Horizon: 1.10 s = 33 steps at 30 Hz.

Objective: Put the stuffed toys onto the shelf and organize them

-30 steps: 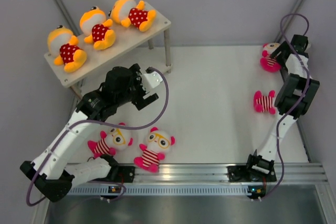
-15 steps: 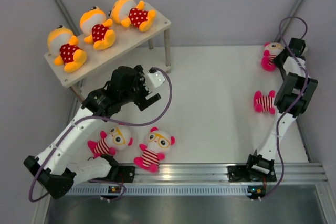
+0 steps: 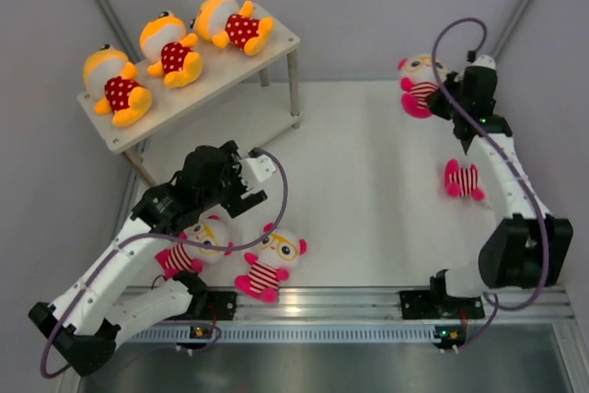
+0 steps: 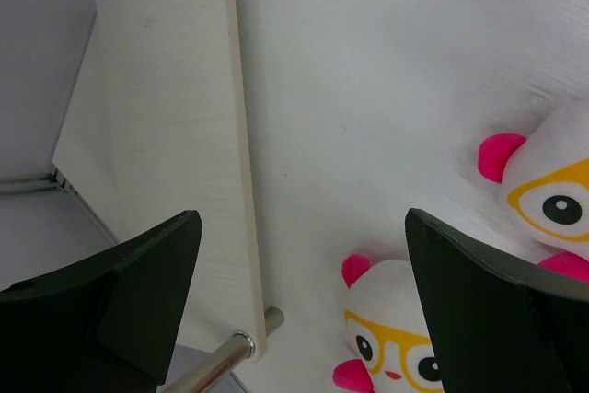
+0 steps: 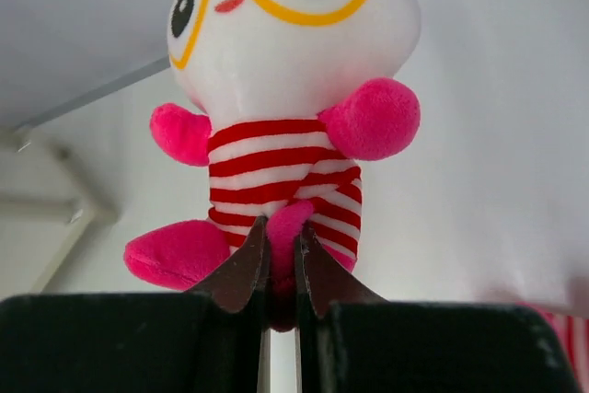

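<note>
Three orange-yellow stuffed toys (image 3: 170, 48) in red dotted shirts lie on the top board of the shelf (image 3: 276, 47) at the back left. My right gripper (image 3: 444, 98) (image 5: 282, 236) is shut on a pink leg of a white-faced, glasses-wearing toy (image 3: 421, 85) (image 5: 294, 89), which hangs off the table at the back right. Another striped toy (image 3: 463, 179) lies beside the right arm. Two more white-faced toys (image 3: 270, 260) (image 3: 198, 246) lie near the front left. My left gripper (image 3: 250, 174) (image 4: 302, 227) hangs open above them, holding nothing.
The shelf's lower board (image 4: 166, 89) and a metal leg (image 4: 230, 361) show just left of the two near toys (image 4: 396, 338) in the left wrist view. A metal rail (image 3: 368, 306) runs along the table's front edge. Grey walls close in the back and sides.
The right gripper closed on the far-right toy, lifted it and swung it leftward. The left arm drew back from the shelf toward the two near toys, still open.
</note>
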Tool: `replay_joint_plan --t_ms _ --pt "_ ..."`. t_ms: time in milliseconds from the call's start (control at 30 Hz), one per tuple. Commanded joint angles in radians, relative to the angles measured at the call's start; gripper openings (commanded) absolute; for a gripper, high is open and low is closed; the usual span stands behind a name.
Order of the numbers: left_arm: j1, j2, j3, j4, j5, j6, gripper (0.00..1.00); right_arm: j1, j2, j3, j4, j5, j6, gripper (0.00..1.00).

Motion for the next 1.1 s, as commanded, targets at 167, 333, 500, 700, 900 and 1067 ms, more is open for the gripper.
replay_joint_plan --t_ms 167,333,500,700,900,1067 --pt "0.008 -0.159 -0.047 0.024 -0.004 -0.012 0.98 0.551 -0.206 -0.128 0.101 -0.116 -0.143 0.00" --pt "0.018 -0.216 -0.068 0.024 0.006 -0.032 0.98 0.723 -0.051 -0.021 0.185 -0.122 -0.177 0.00" --pt "0.024 -0.251 -0.076 0.024 -0.020 -0.014 0.98 0.800 0.207 0.097 0.302 -0.068 -0.069 0.00" --pt "0.024 -0.269 -0.084 0.015 -0.024 -0.008 0.98 0.841 0.462 0.360 0.335 0.028 -0.074 0.00" --pt "0.024 -0.271 -0.090 0.015 -0.009 -0.006 0.98 0.840 0.624 0.557 0.352 0.114 -0.082 0.00" --pt "0.024 -0.262 -0.094 0.015 -0.004 0.003 0.98 0.840 0.767 0.699 0.315 0.078 -0.108 0.03"
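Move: The right hand, already pinching the panda toy by a pink leg, is taking it to the right end of the shelf's lower board, about 52 cm to its left, 8 cm ahead and 13 cm below. The shelf's front right leg stands roughly 39 cm left and 8 cm ahead. The nearest yellow toy, on the upper board, is some 55 cm left, 11 cm ahead and 13 cm higher. From the open left hand, that lower-board spot lies about 28 cm ahead, 3 cm left and 13 cm below. Sweeping left about 46 cm in an arc, the right hand first draws back and rises, then sinks and pushes forward again, lifting slightly at the end, to bring the panda toy in under the upper board beside the front right leg. It turns some 45 degrees counter-clockwise and keeps its pinch. The open left hand eases back, left and up about 5 cm, away from the lower-board spot. ##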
